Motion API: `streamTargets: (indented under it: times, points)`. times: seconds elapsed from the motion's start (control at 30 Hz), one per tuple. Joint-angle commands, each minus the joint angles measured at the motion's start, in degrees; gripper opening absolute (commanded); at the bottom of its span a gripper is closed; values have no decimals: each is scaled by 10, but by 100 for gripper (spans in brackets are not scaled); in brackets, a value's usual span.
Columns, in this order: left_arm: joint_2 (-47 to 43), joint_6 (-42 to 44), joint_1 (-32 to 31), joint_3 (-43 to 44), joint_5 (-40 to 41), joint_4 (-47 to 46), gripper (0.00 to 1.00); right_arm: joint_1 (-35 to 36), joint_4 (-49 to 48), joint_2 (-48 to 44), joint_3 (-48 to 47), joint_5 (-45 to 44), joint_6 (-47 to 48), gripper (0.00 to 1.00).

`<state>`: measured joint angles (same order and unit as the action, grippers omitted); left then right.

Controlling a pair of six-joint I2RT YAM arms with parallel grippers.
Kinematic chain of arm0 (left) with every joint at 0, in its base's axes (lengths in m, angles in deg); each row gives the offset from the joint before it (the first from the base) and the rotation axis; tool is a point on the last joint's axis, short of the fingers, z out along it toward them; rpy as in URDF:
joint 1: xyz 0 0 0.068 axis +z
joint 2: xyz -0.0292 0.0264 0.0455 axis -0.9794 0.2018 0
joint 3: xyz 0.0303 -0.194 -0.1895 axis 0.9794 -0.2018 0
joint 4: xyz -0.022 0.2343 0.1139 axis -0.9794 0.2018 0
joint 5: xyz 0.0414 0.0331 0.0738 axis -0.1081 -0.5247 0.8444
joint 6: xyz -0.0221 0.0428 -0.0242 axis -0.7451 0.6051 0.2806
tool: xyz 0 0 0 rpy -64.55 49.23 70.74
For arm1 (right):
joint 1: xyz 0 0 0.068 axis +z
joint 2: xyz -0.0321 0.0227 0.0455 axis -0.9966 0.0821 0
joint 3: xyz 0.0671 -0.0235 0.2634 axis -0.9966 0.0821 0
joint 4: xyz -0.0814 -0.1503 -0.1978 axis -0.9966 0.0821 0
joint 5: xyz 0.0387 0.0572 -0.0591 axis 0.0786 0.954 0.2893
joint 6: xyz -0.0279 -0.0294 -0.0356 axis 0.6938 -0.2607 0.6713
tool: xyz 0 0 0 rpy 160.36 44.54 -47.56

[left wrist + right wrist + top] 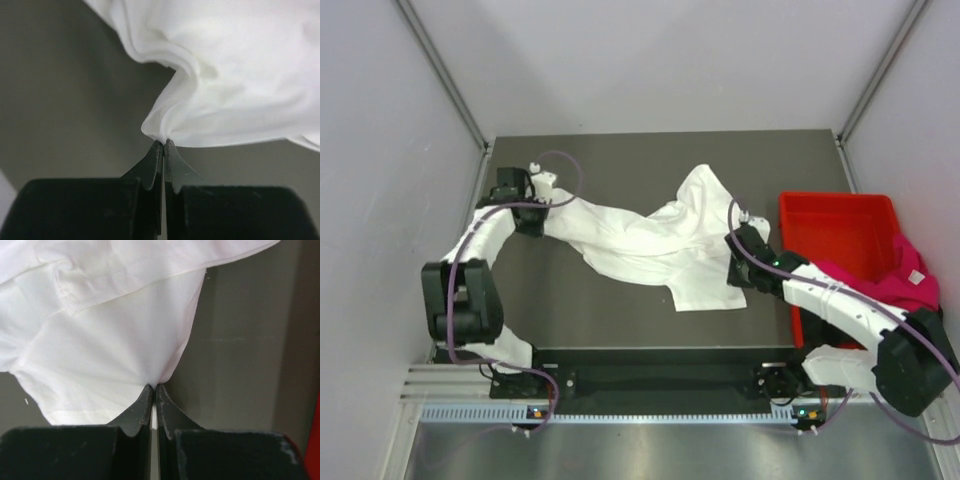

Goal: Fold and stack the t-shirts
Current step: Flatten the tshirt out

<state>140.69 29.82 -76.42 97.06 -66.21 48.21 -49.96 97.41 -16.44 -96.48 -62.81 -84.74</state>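
Observation:
The white t-shirt lies crumpled and stretched across the dark table between my two grippers. My left gripper is shut on its left end; in the left wrist view the closed jaws pinch a gathered fold of white cloth at the tips. My right gripper is shut on the shirt's right edge; in the right wrist view the tips pinch the white cloth. The magenta-pink t-shirt hangs over the red bin. Black cloth shows in the front of the bin, under my right arm; no black print shows.
A red plastic bin stands at the table's right side, close beside my right arm. Grey walls enclose the table on the left, back and right. The black mounting rail runs along the near edge.

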Motion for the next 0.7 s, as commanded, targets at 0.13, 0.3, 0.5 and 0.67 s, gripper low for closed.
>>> streamTargets:
  times: [0.13, 0.3, 0.5, 0.67]
  points:
    - [-158, -14, 15, 108, -96, 27, 0, -15, 75, -94, -10, -16, 15, 0]
    - [-1, -89, -18, 300, -57, -31, 0, -51, 58, -97, -1, -1, 26, 0]
    - [246, -92, -78, 573, 71, -9, 12, -69, 30, -59, -13, 26, 37, 0]
    - [339, -75, -84, 688, 71, 71, 71, -70, 19, -45, -18, 35, 40, 0]
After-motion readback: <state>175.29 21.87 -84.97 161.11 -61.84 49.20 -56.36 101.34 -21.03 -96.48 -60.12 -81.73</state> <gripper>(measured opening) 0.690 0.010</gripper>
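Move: The left hand, already pinching the shirt's left corner about 5 cm above the table, is taking it to bare table near the far edge, about 24 cm ahead and 8 cm right. The shirt's far point lies some 16 cm ahead and 36 cm right. The right hand, pinching its own edge at similar height, goes to a table spot 3 cm right and 5 cm lower; the red tray's middle is about 5 cm ahead and 22 cm right. Still pinching the shirt corner, the left hand whips it upward and then forward, rising about 23 cm and reaching some 25 cm out with a drift to its right, fingers tipping outward about 30 degrees; it then sinks and opens high above the table, letting go of the corner. The right hand keeps its pinch, lifting slightly, pulling a few centimetres right towards the red tray and easing down. ##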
